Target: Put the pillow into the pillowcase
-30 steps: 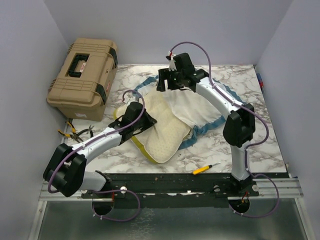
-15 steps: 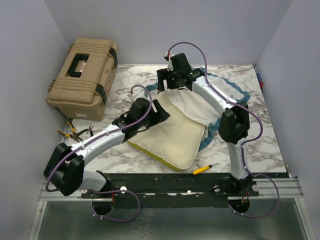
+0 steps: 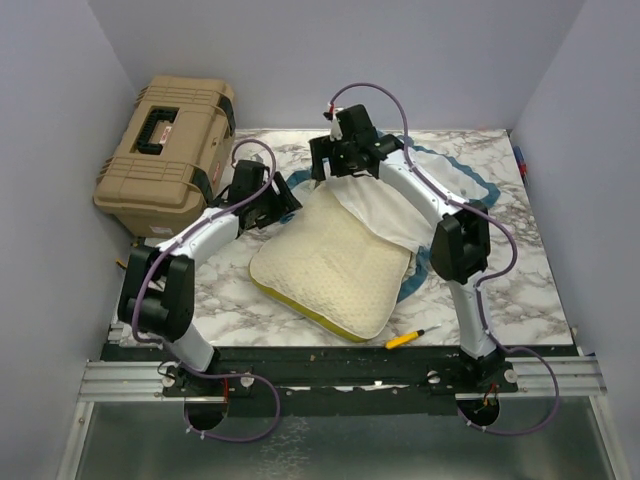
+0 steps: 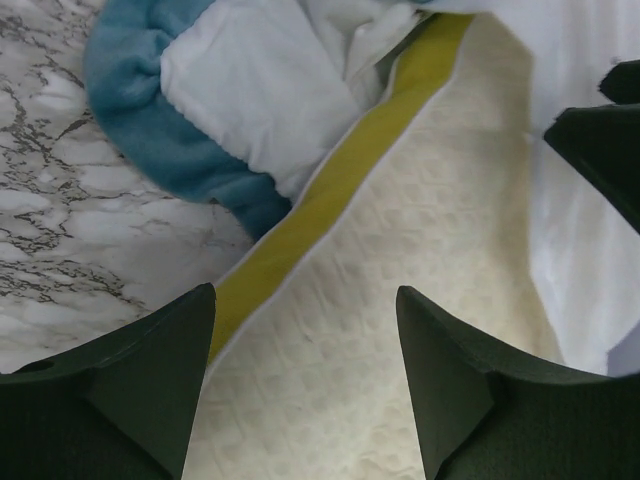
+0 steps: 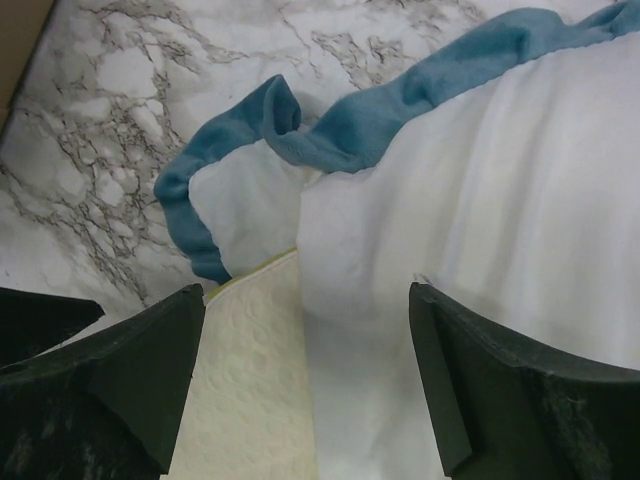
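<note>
The cream quilted pillow (image 3: 335,265) lies flat in the middle of the table, its far end tucked under the white inside of the pillowcase (image 3: 385,210). The case spreads back and right, its blue trim showing around the edge. My left gripper (image 3: 285,195) hovers open over the pillow's far left corner, over the pillow (image 4: 400,230) beside its mustard band, with nothing between its fingers. My right gripper (image 3: 328,172) hangs open above the mouth of the pillowcase (image 5: 480,200), where white cloth overlaps the pillow (image 5: 250,390); it holds nothing.
A tan toolbox (image 3: 170,150) stands at the back left, close to my left arm. Pliers (image 3: 150,262) lie in front of it. A yellow-handled screwdriver (image 3: 410,338) lies near the front edge. Grey walls close in three sides.
My left gripper has opened, let go of the pillow and swung back toward the far left. The pillow has dropped flat and spread out. My right gripper has shifted slightly left.
</note>
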Tool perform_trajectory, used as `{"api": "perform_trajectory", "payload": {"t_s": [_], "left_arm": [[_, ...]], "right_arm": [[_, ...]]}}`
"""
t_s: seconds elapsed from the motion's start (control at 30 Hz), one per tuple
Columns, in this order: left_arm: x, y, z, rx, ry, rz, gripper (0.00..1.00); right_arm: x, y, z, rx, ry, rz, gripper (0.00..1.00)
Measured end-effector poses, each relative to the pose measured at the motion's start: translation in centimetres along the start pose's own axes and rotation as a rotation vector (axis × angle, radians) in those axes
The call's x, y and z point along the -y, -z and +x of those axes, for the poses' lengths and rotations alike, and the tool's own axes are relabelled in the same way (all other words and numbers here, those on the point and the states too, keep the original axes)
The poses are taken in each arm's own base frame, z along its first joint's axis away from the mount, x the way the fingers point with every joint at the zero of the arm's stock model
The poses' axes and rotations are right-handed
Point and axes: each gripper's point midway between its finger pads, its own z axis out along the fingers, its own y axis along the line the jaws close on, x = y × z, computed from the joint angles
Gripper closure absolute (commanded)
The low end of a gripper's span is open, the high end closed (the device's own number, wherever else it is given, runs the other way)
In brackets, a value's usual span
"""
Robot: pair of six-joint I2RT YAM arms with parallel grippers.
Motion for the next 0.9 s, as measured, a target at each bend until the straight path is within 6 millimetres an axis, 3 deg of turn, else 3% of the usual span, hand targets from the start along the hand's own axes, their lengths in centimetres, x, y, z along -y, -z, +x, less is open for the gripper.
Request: {"api": "perform_trajectory", "payload": {"t_s": [0.1, 0.23, 0.4, 0.53, 0.63, 0.73, 0.9], "left_arm": [[-1.3, -1.9, 1.0, -0.066, 0.003, -0.026, 0.26], [-1.6, -4.0, 1.7, -0.128, -0.006, -0.026, 0.26], [-1.6, -5.6, 0.7, -0.128, -0.053, -0.032, 0.26], [-0.8, -7.1, -1.6, -0.087, -0.105, -0.031, 0.26], [-1.0, -8.5, -2.0, -0.094, -0.138, -0.047, 0.26], [-0.7, -10.4, -3.1, -0.078, -0.170, -0.040, 0.26], [-0.4, -13.4, -4.7, -0.045, -0.214, -0.027, 0.26]], "right_arm": [[0.0, -1.0, 1.1, -0.028, -0.001, -0.005, 0.13], [-0.5, -2.0, 2.0, -0.050, 0.005, -0.012, 0.15], [-1.4, -2.2, 2.8, -0.071, 0.016, -0.023, 0.13], [-2.2, -1.0, 4.7, -0.112, 0.013, -0.034, 0.12], [-2.6, 1.0, 5.5, -0.118, -0.010, -0.056, 0.12], [-4.4, 3.2, 7.1, -0.159, -0.050, -0.119, 0.13], [-7.4, 4.0, 8.4, -0.208, -0.091, -0.214, 0.13]]}}
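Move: Ahead of the left hand, at the pillow's far-left corner, the pillowcase's rolled blue hem lies some 15 cm out, 4 cm to the right and 9 cm lower; the tan toolbox stands about 27 cm left and 8 cm ahead. The pillow's bare part centres some 19 cm back from the right hand, 3 cm to its right and 12 cm below. From that hand the blue hem is about 6 cm ahead and 3 cm left, the case's white spread 19 cm right and 5 cm back. Sinking about 5 cm first, the open left hand then reaches some 12 cm forward, low over the pillow's far-left corner, towards the blue hem, rolling a little. Meanwhile the right hand, also open, dips about 3 cm and draws back roughly 11 cm from the hem over the bare pillow, drifting slightly left near the end as it tips some 15 degrees downward. ##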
